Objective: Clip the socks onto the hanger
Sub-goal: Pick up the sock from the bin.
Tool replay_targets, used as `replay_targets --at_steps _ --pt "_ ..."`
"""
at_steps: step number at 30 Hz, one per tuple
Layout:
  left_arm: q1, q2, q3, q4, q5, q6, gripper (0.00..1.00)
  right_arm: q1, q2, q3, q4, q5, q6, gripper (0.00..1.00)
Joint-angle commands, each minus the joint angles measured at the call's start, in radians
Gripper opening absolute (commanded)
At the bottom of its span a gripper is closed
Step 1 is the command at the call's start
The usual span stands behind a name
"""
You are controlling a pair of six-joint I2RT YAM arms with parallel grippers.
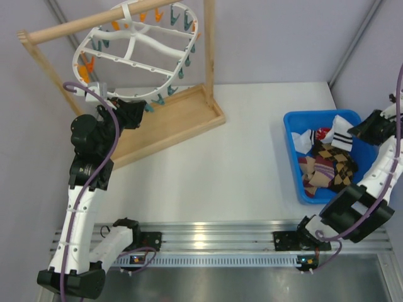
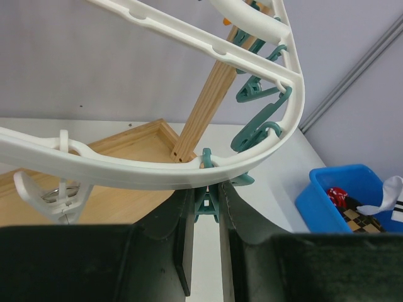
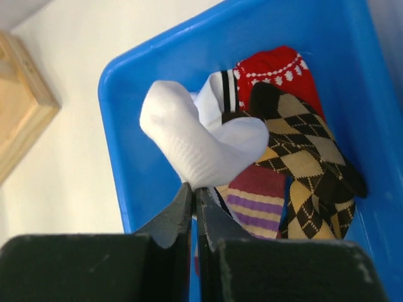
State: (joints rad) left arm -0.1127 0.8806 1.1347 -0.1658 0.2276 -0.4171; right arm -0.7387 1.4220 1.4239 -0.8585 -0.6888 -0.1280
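The white oval hanger (image 1: 151, 41) hangs tilted from a wooden pole, with orange and teal clips round its rim (image 2: 126, 173). My left gripper (image 1: 140, 108) is at its lower edge, shut on a teal clip (image 2: 206, 206) that hangs under the rim between my fingers. My right gripper (image 3: 195, 189) is over the blue bin (image 1: 291, 151), shut on a fold of a white sock (image 3: 195, 141) with dark cuff bands, lifted above the pile. A red sock (image 3: 274, 66), an argyle sock (image 3: 308, 157) and a striped sock (image 3: 255, 198) lie in the bin.
The wooden rack stands at the back left: its pole (image 1: 94, 22) carries the hanger and its tray base (image 1: 170, 123) lies beneath. The blue bin sits at the right edge of the white table. An aluminium rail (image 1: 214, 242) runs along the near edge.
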Motion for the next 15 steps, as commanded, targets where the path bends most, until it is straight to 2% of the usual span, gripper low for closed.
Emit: replay_targets --at_steps 1,4,7,10,15 --pt "0.002 -0.017 -0.006 0.048 0.007 -0.003 0.0 -0.019 -0.147 -0.077 0.108 0.075 0.178 0.0" --pt "0.002 -0.015 -0.006 0.048 0.003 -0.002 0.0 0.004 -0.251 -0.204 0.232 0.193 0.29 0.0" --pt "0.002 -0.014 -0.004 0.046 0.001 0.003 0.0 0.064 -0.264 -0.288 0.274 0.338 0.327 0.0" --pt "0.002 -0.014 -0.004 0.045 -0.001 0.006 0.0 0.143 -0.242 -0.4 0.346 0.496 0.36 0.0" --pt "0.002 -0.006 -0.007 0.043 -0.004 0.009 0.0 0.255 -0.12 -0.45 0.44 0.561 0.407 0.0"
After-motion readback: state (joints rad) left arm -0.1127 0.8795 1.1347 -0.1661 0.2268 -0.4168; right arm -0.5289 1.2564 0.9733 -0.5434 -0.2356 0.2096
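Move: The right hand already holds a white striped sock above the bin, whose middle is about 19 cm below, 2 cm ahead and 4 cm right. The purple-striped sock is some 21 cm down, 2 cm back and 1 cm right; the loose white sock is 8 cm ahead and 8 cm left, the red one 10 cm straight ahead, both equally low. From the left hand, the bin's middle lies roughly 55 cm right, 5 cm ahead and 38 cm below. Still pinching the white sock, the right hand eases back, then drops about 10 cm towards the bin, turning clockwise. ##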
